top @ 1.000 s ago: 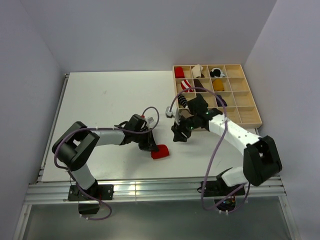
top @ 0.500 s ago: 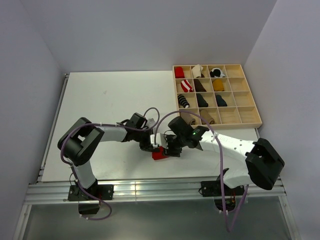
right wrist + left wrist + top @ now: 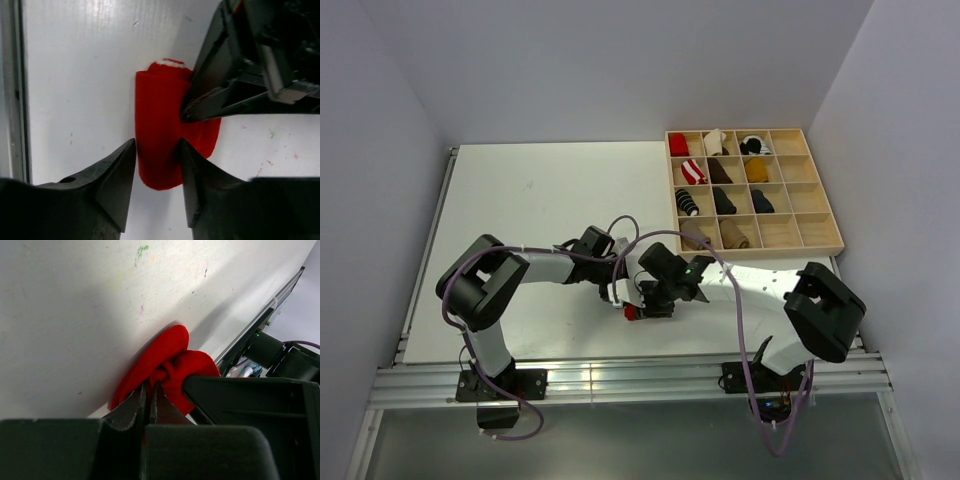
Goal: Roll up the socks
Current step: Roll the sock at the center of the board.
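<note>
The bright red sock (image 3: 635, 312) lies partly rolled on the white table near the front edge. In the left wrist view its folds (image 3: 161, 356) bunch up right at my fingertips. My left gripper (image 3: 622, 297) is shut on a pinch of the red fabric (image 3: 150, 388). My right gripper (image 3: 648, 303) is open, and its jaws stand on either side of the roll (image 3: 159, 117) in the right wrist view (image 3: 157, 150). A white mark (image 3: 169, 63) shows at the sock's far end. A tan-brown sock (image 3: 735, 235) sits in the tray's front row.
A wooden compartment tray (image 3: 817, 215) at the back right holds red, red-and-white striped, black and mustard bundles. The table's front edge and metal rail (image 3: 620, 375) run just below the sock. The two grippers are almost touching. Cables loop above both wrists.
My right arm has come forward and down from beside the tray to the red sock, and its open jaws now stand on either side of it. My left gripper has kept its pinch on the sock.
</note>
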### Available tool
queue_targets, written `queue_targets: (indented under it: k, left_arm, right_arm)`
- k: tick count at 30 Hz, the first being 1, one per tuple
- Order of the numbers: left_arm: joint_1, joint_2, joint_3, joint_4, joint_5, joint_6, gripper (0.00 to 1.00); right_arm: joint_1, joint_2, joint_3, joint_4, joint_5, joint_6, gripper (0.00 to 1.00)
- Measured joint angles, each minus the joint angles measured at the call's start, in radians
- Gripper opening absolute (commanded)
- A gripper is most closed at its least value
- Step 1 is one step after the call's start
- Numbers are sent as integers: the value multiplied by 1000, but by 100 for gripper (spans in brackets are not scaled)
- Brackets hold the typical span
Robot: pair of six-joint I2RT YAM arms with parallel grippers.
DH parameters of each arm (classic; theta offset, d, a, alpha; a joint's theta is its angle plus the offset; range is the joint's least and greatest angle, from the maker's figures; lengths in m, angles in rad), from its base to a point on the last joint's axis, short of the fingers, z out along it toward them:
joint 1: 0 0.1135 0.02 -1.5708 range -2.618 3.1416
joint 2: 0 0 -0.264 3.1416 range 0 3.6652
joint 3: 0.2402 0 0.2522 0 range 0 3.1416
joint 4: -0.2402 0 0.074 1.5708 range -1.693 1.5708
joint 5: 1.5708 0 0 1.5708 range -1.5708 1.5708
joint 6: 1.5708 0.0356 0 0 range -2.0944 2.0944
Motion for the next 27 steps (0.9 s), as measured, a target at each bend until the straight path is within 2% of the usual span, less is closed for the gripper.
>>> queue_targets:
  k: [2, 3, 5, 8, 9, 14, 17, 24, 27]
  left_arm:
    - [0, 0, -2, 3, 3, 0, 0]
    - [0, 0, -3, 6, 3, 0, 0]
    - [1, -3, -8, 14, 4, 0, 1]
    - [1, -15, -19, 22, -6, 0, 8]
    - [1, -21, -24, 23, -13, 0, 16]
    - [6, -81, -58, 13, -82, 1, 32]
    - [28, -123, -83, 10, -119, 0, 38]
    - [125, -219, -159, 10, -207, -7, 39]
    - [173, -313, -233, 24, -254, -26, 38]
  right_arm:
    - [0, 20, 16, 0, 9, 3, 40]
    - [0, 28, 22, -2, 12, 6, 32]
    - [0, 42, 35, -14, 15, 14, 27]
    - [0, 61, 57, -35, 16, 22, 23]
    - [0, 71, 68, -46, 14, 23, 23]
    - [-6, 114, 118, -79, -2, 26, 21]
    - [-16, 139, 142, -87, -15, 26, 21]
    - [-39, 182, 191, -127, -50, 30, 20]
    - [-50, 201, 213, -151, -66, 30, 20]
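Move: The red sock is rolled partway on the table. Its middle is some 3 cm to the right of the left hand and 2 cm back, about level with the fingers, which are shut on it. From the right hand it is about 2 cm left, 1 cm ahead and 1 cm lower. The nearest brown roll in the box is roughly 18 cm ahead of the right hand and 12 cm to its right, with the striped roll about 7 cm beyond that brown roll and 2 cm left of it. Nearly in place, the right fingers close from about half open and pinch the red sock near its right end, then ease some 2 cm forward and left, keeping hold. Once that grip is made, the left fingers open and let go, and the left hand draws away to the left and somewhat forward, about 9 cm, speeding up and turning nearly 20 degrees counter-clockwise. ##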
